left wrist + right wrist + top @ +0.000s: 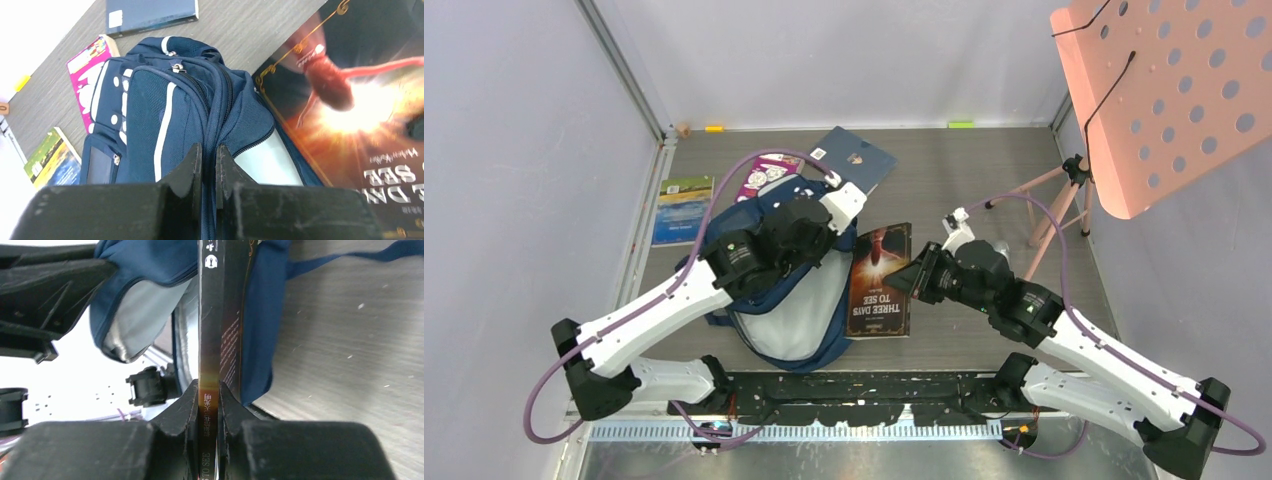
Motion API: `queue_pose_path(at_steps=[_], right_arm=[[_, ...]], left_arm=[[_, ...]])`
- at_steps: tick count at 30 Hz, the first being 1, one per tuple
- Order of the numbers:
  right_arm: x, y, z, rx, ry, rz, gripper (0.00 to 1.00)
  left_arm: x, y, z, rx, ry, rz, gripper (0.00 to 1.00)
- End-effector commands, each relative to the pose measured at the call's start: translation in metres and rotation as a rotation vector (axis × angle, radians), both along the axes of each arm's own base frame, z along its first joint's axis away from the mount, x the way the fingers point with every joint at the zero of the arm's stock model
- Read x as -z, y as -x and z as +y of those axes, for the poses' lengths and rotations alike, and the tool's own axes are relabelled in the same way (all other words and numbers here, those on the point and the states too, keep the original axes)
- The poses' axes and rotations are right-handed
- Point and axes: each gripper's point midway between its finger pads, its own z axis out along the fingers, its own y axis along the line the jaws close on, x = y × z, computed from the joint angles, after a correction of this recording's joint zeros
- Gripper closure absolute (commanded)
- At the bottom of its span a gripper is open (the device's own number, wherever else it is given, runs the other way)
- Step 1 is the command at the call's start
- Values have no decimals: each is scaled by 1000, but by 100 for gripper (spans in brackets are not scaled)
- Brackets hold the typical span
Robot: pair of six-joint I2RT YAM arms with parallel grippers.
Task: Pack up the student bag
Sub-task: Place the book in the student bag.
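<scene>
The student bag (789, 310), navy with white stripes, lies on the table with its grey-lined mouth facing the arms. My left gripper (209, 156) is shut on the bag's zipper edge (216, 115), with blue fabric pinched between the fingers. A dark book titled "Three Days to See" (879, 280) is held up, tilted, beside the bag's right side. My right gripper (209, 392) is shut on its spine (210, 330). In the right wrist view the book's far end sits between folds of the bag's blue fabric (260, 315).
A blue book (856, 157), a pink book (764, 175) and a green book (683, 208) lie beyond and left of the bag. A pink perforated panel (1164, 90) on a tripod (1064, 195) stands at the far right. Walls enclose the table.
</scene>
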Motion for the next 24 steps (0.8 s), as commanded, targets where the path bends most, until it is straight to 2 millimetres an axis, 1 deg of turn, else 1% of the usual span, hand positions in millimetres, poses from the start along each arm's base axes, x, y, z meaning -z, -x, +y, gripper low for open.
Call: queue_pose_path(at_steps=[1, 2, 3, 4, 5, 6, 8, 9, 11, 12, 13, 14, 15, 16, 17, 18, 19, 20, 21, 22, 24], right_arm=[[-76, 20, 29, -127, -256, -50, 99], [-88, 24, 29, -141, -277, -64, 99], [-93, 27, 30, -152, -286, -71, 99], [-104, 29, 28, -158, -300, -95, 99], [-106, 31, 26, -161, -297, -103, 99], [-114, 32, 24, -162, -306, -116, 99], [-114, 34, 27, -176, -301, -117, 99], [-114, 34, 31, -195, -309, -116, 99], [-106, 34, 43, -228, -316, -104, 100], [-98, 34, 48, -237, -312, -92, 99], [-81, 31, 54, -236, -287, -58, 99], [-74, 31, 58, -240, -281, -47, 99], [-55, 27, 62, -217, -250, -9, 99], [-47, 27, 64, -213, -240, 4, 99], [-29, 23, 66, -185, -211, 34, 99], [-21, 24, 67, -176, -197, 49, 99], [-4, 19, 65, -132, -170, 74, 99], [2, 19, 65, -121, -161, 84, 99], [17, 14, 62, -73, -138, 99, 100], [21, 12, 62, -52, -136, 106, 100], [35, 4, 57, 12, -102, 112, 100]], left_arm=[[-49, -13, -21, 72, 89, -105, 100], [-48, -16, -23, 74, 85, -101, 100], [-45, -19, -25, 76, 83, -93, 100], [-44, -21, -27, 78, 87, -85, 100], [-44, -23, -29, 81, 98, -82, 100], [-45, -24, -31, 85, 108, -77, 100], [-48, -27, -35, 91, 129, -72, 100], [-50, -28, -37, 92, 138, -71, 100], [-53, -32, -40, 94, 159, -65, 100], [-55, -35, -41, 93, 173, -61, 100], [-58, -36, -43, 94, 189, -60, 100], [-59, -37, -45, 96, 201, -59, 100], [-61, -38, -45, 94, 213, -63, 100], [-64, -39, -46, 92, 223, -67, 100], [-66, -40, -46, 94, 231, -69, 100], [-68, -41, -46, 95, 238, -72, 100], [-70, -41, -46, 98, 245, -75, 100], [-72, -42, -45, 99, 251, -76, 100], [-75, -42, -45, 105, 259, -76, 100], [-76, -41, -46, 111, 264, -75, 100], [-78, -40, -47, 122, 276, -72, 100]])
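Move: The right hand holds the book by its right edge, the book's middle about 6 cm to its left and slightly lower. The student bag's open mouth lies some 24 cm to that hand's left, 4 cm back and 13 cm below. From the left hand, which holds up the bag's flap, the mouth is about 12 cm back, 7 cm left and 19 cm below; the navy book lies roughly 25 cm ahead of the left hand and 6 cm right, 27 cm below. Leftward and slightly back, the right hand carries the book towards the bag's mouth, first lifting it about 5 cm, then sinking some 11 cm while its fingers tip down about 10 degrees and swing a little counter-clockwise. The left hand keeps its pinch on the flap, dips briefly, and draws it a few centimetres forward and right. ##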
